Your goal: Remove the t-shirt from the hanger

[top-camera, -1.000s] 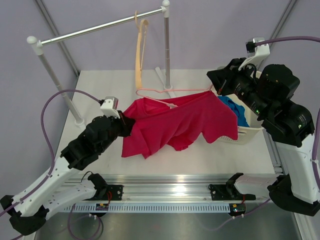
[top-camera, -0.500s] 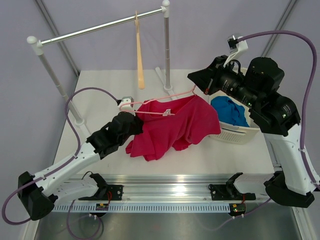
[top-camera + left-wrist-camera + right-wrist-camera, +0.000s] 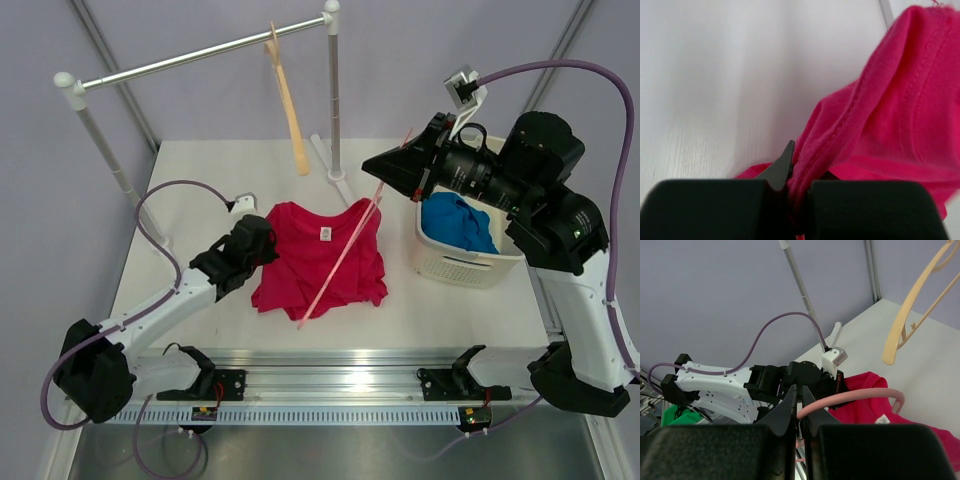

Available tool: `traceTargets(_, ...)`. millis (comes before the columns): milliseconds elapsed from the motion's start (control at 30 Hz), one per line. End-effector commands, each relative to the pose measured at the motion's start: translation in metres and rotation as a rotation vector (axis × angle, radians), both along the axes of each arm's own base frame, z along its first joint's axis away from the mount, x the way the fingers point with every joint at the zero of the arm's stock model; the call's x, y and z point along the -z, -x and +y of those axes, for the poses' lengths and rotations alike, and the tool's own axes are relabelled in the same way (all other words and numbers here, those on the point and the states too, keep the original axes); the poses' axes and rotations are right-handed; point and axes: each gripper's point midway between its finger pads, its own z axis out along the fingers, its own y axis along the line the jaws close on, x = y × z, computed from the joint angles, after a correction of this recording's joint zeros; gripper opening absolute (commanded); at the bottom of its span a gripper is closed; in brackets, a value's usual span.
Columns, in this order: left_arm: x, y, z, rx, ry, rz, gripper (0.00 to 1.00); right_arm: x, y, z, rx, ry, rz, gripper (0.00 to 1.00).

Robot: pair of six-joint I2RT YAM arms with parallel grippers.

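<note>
The red t-shirt lies crumpled on the white table, free of the hanger. My left gripper is shut on the shirt's left edge; the pinched red cloth takes up the right side of the left wrist view. My right gripper is raised above the table and shut on the pink hanger, which slants down over the shirt. In the right wrist view the pink hanger curves out from between the shut fingers, with the shirt below.
A metal clothes rail stands at the back with a wooden hanger hung on it. A white basket at the right holds blue cloth.
The right gripper held the pink hanger up while the left gripper drew the shirt down off it. The shirt dropped flat on the table as the left gripper held its edge.
</note>
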Motion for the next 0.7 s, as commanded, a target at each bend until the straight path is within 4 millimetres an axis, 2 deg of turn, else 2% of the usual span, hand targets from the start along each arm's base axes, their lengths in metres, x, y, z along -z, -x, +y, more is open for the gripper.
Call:
traceTargets(0, -0.006, -0.016, -0.003, -0.031, 0.029, -0.015, 0.00, -0.026, 0.018, -0.013, -0.013, -0.034, -0.094, 0.00)
traceTargets(67, -0.007, -0.015, -0.005, -0.013, 0.024, -0.010, 0.00, -0.022, 0.020, -0.018, 0.002, -0.017, -0.088, 0.00)
traceTargets(133, -0.018, -0.014, -0.007, 0.003, 0.032, -0.022, 0.03, -0.021, 0.025, -0.021, -0.004, -0.009, -0.099, 0.00)
traceTargets(233, -0.044, -0.006, -0.015, 0.076, 0.076, -0.055, 0.73, -0.016, 0.028, -0.027, 0.015, 0.010, -0.091, 0.00)
traceTargets(267, -0.061, 0.002, -0.022, 0.157, 0.094, -0.073, 0.97, -0.013, 0.027, -0.033, 0.046, 0.021, -0.095, 0.00)
traceTargets(333, -0.080, 0.013, -0.028, 0.238, 0.110, -0.100, 0.99, 0.000, 0.022, -0.038, 0.085, 0.053, -0.080, 0.00)
traceTargets(367, -0.102, 0.024, -0.031, 0.295, 0.146, -0.144, 0.99, 0.008, 0.018, -0.042, 0.116, 0.070, -0.077, 0.00)
traceTargets(400, -0.112, 0.032, -0.030, 0.333, 0.142, -0.166, 0.99, 0.023, 0.015, -0.045, 0.133, 0.105, -0.071, 0.00)
traceTargets(433, -0.143, 0.045, -0.030, 0.380, 0.190, -0.232, 0.99, 0.031, 0.010, -0.048, 0.161, 0.124, -0.063, 0.00)
traceTargets(467, -0.149, 0.049, -0.032, 0.408, 0.193, -0.239, 0.99, 0.041, 0.008, -0.048, 0.164, 0.145, -0.055, 0.00)
traceTargets(533, -0.195, 0.074, -0.028, 0.482, 0.242, -0.349, 0.99, 0.072, 0.004, -0.044, 0.147, 0.215, -0.010, 0.00)
traceTargets(600, -0.227, 0.104, -0.029, 0.605, 0.286, -0.425, 0.99, 0.098, 0.000, -0.039, 0.128, 0.259, 0.034, 0.00)
traceTargets(633, -0.246, 0.120, -0.032, 0.678, 0.317, -0.465, 0.99, 0.104, -0.001, -0.037, 0.123, 0.264, 0.040, 0.00)
traceTargets(667, -0.255, 0.130, -0.032, 0.714, 0.326, -0.487, 0.99, 0.120, -0.002, -0.034, 0.110, 0.279, 0.067, 0.00)
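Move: Pinching its side edge, the left hand has the red t-shirt's middle about 12 cm to its right, 2 cm ahead and 12 cm below; the rack's right foot is some 25 cm ahead and 15 cm right, at table height. From the right hand, still high up with the emptied pink hanger, the shirt lies about 12 cm ahead, 11 cm left and 50 cm below, and the basket roughly 18 cm ahead, 27 cm right and 45 cm below. Sinking another 2 cm, the left hand opens wide and lets go of the shirt edge, then climbs fast away from it, some 23 cm up and 8 cm back, fingers tilting up and swinging clockwise. The right hand keeps its grip on the pink hanger, easing right and slightly back before dropping about 8 cm with its fingertips tipping down. ##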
